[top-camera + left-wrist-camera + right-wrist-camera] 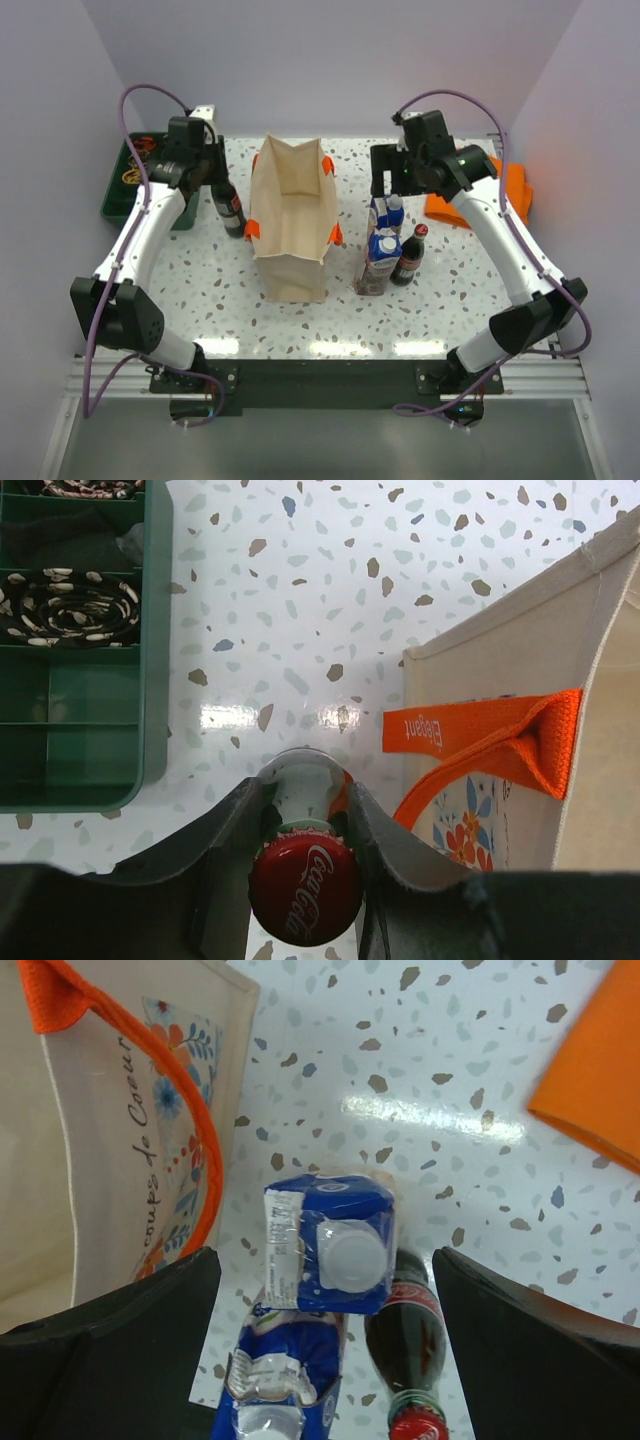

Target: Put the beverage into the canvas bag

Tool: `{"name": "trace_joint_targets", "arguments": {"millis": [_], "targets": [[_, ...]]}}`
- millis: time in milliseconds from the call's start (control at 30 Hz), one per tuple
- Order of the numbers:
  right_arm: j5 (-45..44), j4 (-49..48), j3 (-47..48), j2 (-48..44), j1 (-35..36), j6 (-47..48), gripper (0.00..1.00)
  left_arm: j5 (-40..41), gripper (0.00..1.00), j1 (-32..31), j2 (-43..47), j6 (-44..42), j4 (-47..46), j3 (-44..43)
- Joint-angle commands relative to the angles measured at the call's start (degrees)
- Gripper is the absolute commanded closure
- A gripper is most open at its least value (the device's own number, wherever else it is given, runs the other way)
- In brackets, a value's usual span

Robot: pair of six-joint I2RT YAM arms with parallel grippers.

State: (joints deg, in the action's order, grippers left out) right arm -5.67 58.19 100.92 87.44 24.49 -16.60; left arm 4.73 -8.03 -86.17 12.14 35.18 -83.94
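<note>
A glass cola bottle [229, 207] with a red cap [305, 885] stands upright just left of the canvas bag [293, 215]. My left gripper [303, 792] is shut on its neck, just under the cap. The beige bag stands open with orange handles [478, 742]. My right gripper [325, 1260] hangs open above a blue carton [330, 1245], touching nothing. A second blue carton [280, 1385] and another cola bottle [410, 1345] stand right beside it. In the top view this group [383, 250] stands right of the bag, with the right gripper [390, 178] above its far end.
A green compartment tray [118, 195] holding dark coiled items [70, 608] lies at the far left, close to my left gripper. A folded orange cloth [516, 190] lies at the far right, behind the right arm.
</note>
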Motion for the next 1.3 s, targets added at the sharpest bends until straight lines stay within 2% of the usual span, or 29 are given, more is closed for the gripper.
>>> {"name": "trace_joint_targets", "arguments": {"millis": [0, 100, 233, 500, 667, 800, 933, 1267], "targets": [[-0.9, -2.7, 3.7, 0.4, 2.8, 0.6, 0.08, -1.0, 1.0, -0.6, 3.3, -0.1, -4.3, -5.5], [-0.2, -3.5, 5.5, 1.5, 4.7, 0.2, 0.09, -0.2, 1.0, -0.5, 3.4, -0.3, -4.3, -8.2], [0.1, -4.0, 7.5, 3.5, 7.2, -0.3, 0.16, 0.2, 1.0, -0.6, 1.5, -0.4, -2.0, -13.0], [-0.3, -5.1, 9.4, 6.8, 11.5, -0.7, 0.16, -0.2, 1.0, -0.6, 1.9, -0.4, -2.7, -15.5], [-1.7, -5.1, 9.4, 8.4, 12.8, -0.7, 0.18, 0.3, 1.0, -0.6, 1.6, -1.0, -1.5, -20.2], [-2.6, -5.0, 9.4, 9.8, 13.3, -0.9, 0.28, 0.4, 1.0, -0.6, 0.4, -1.6, 0.5, -25.8], [-3.5, -5.2, 9.4, 11.3, 13.7, -1.0, 0.34, 0.7, 1.0, -0.6, -0.2, -1.9, 2.9, -32.1], [-3.7, -7.7, 8.8, 15.0, 14.6, -1.6, 0.53, -0.5, 1.0, -0.6, 1.8, -1.4, 1.9, -38.0]]}}
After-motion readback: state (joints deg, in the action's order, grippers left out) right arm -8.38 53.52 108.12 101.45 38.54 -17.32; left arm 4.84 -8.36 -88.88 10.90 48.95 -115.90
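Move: The left hand already grips the beverage bottle by its neck; the canvas bag's middle lies about 15 cm to its right, 4 cm back and 9 cm lower, the green box some 21 cm left and 8 cm ahead. The open right hand is over the rear carton; the bag's right rim is about 12 cm left, 1 cm ahead and 4 cm below. The front carton is 8 cm back and 2 cm left, the second bottle 6 cm back and 5 cm right. Left hand lifts its bottle some 17 cm; right goes 12 cm left, then down, half-closing astride the bag's rim. ##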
